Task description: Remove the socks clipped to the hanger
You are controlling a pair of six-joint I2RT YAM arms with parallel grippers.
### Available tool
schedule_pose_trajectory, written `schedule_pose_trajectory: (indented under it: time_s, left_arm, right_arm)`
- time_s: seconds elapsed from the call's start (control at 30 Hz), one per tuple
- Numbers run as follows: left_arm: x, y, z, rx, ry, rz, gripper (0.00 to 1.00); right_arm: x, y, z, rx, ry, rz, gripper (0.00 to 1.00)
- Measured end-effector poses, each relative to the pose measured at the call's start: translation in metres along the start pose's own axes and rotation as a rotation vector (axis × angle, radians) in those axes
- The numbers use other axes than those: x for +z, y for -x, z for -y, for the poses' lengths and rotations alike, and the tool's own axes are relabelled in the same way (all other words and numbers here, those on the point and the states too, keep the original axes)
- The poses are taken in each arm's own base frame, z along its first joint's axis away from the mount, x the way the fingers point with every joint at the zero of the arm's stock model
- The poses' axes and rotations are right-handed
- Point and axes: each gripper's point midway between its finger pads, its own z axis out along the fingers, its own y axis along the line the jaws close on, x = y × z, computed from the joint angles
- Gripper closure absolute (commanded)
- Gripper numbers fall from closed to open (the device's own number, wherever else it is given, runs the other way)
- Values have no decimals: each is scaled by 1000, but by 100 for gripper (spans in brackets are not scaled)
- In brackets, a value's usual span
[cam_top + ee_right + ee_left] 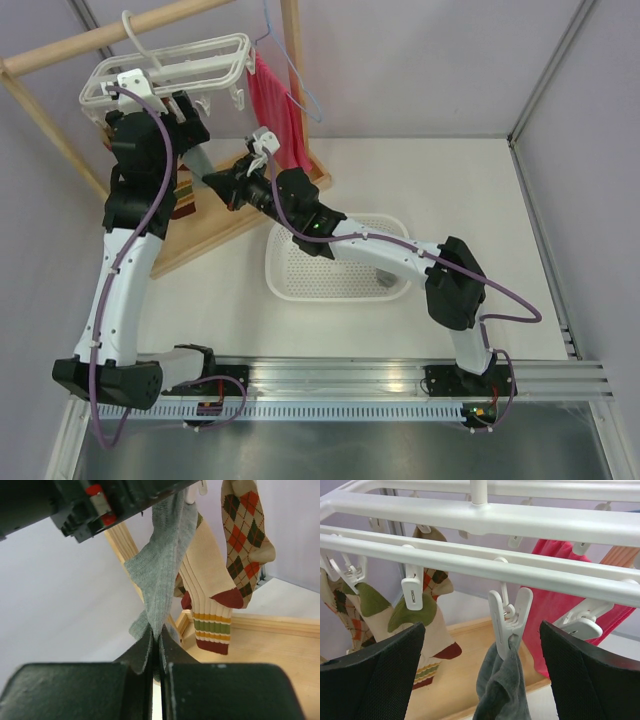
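The white hanger [165, 65] [480, 525] hangs by its hook from a wooden rod. A grey sock [500, 685] [162, 575] hangs from a white clip [509, 620]. My left gripper [482, 670] [190, 125] stands open just under the frame, its black fingers [380, 672] on either side of that clip and sock, apart from both. My right gripper [156, 647] [215, 180] is shut on the grey sock's lower end, below the left one. Argyle socks [427, 610] [245, 530] and a cream striped sock [207, 595] hang clipped beside it.
A red cloth [275, 110] [555, 610] hangs on a thin blue wire hanger [290, 70] to the right. The wooden rack's base [230, 230] lies under the socks. A white mesh basket [285, 280] sits on the table beneath my right arm.
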Motion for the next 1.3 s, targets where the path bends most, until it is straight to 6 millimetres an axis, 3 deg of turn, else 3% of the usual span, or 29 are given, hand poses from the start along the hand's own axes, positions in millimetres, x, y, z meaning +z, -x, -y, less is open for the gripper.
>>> schedule_pose_trajectory:
  time_s: [0.27, 0.4, 0.67, 0.93, 1.23, 1.27, 1.3]
  left_arm:
    - [8, 7, 3, -1, 6, 5, 9]
    - [12, 9, 4, -1, 6, 6, 19]
    - [27, -8, 7, 14, 13, -35, 38]
    - [29, -6, 9, 19, 8, -32, 97]
    - [29, -4, 9, 19, 5, -30, 98]
    - [29, -4, 9, 18, 4, -30, 92]
    - [29, -4, 9, 18, 4, -30, 67]
  right_arm:
    - [0, -3, -3, -26, -2, -5, 99]
    - [-1, -5, -5, -35, -6, -8, 99]
    - [-1, -8, -10, -51, -5, -12, 99]
    - [-2, -14, -15, -63, -1, -26, 99]
    - [-5, -24, -17, -71, -3, -52, 99]
    - [-6, -26, -16, -72, -7, -56, 99]
    - [-7, -29, -15, -72, -12, -62, 99]
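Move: The clip pinching the grey sock sits about 4 cm ahead of the left hand, 1 cm to its right and level with it. An empty clip hangs some 6 cm to the right of that clip, and the cream sock hangs about 6 cm ahead of the left hand, 6 cm to its left and 8 cm below. From the right hand, which already holds the grey sock's lower end, the sock's clip is about 3 cm ahead, 4 cm left and 10 cm up. The left hand eases some 3 cm forward under the hanger's rail, its attitude nearly unchanged, while its open fingers close on the two arms of the grey sock's clip until they stay about a third open, squeezing the arms together between the pads. Meanwhile the shut right hand keeps its pinch on the sock's lower end and draws slowly away from the clip, about 2 cm back and 2 cm down with a slight drift left, most of the sinking coming late. ##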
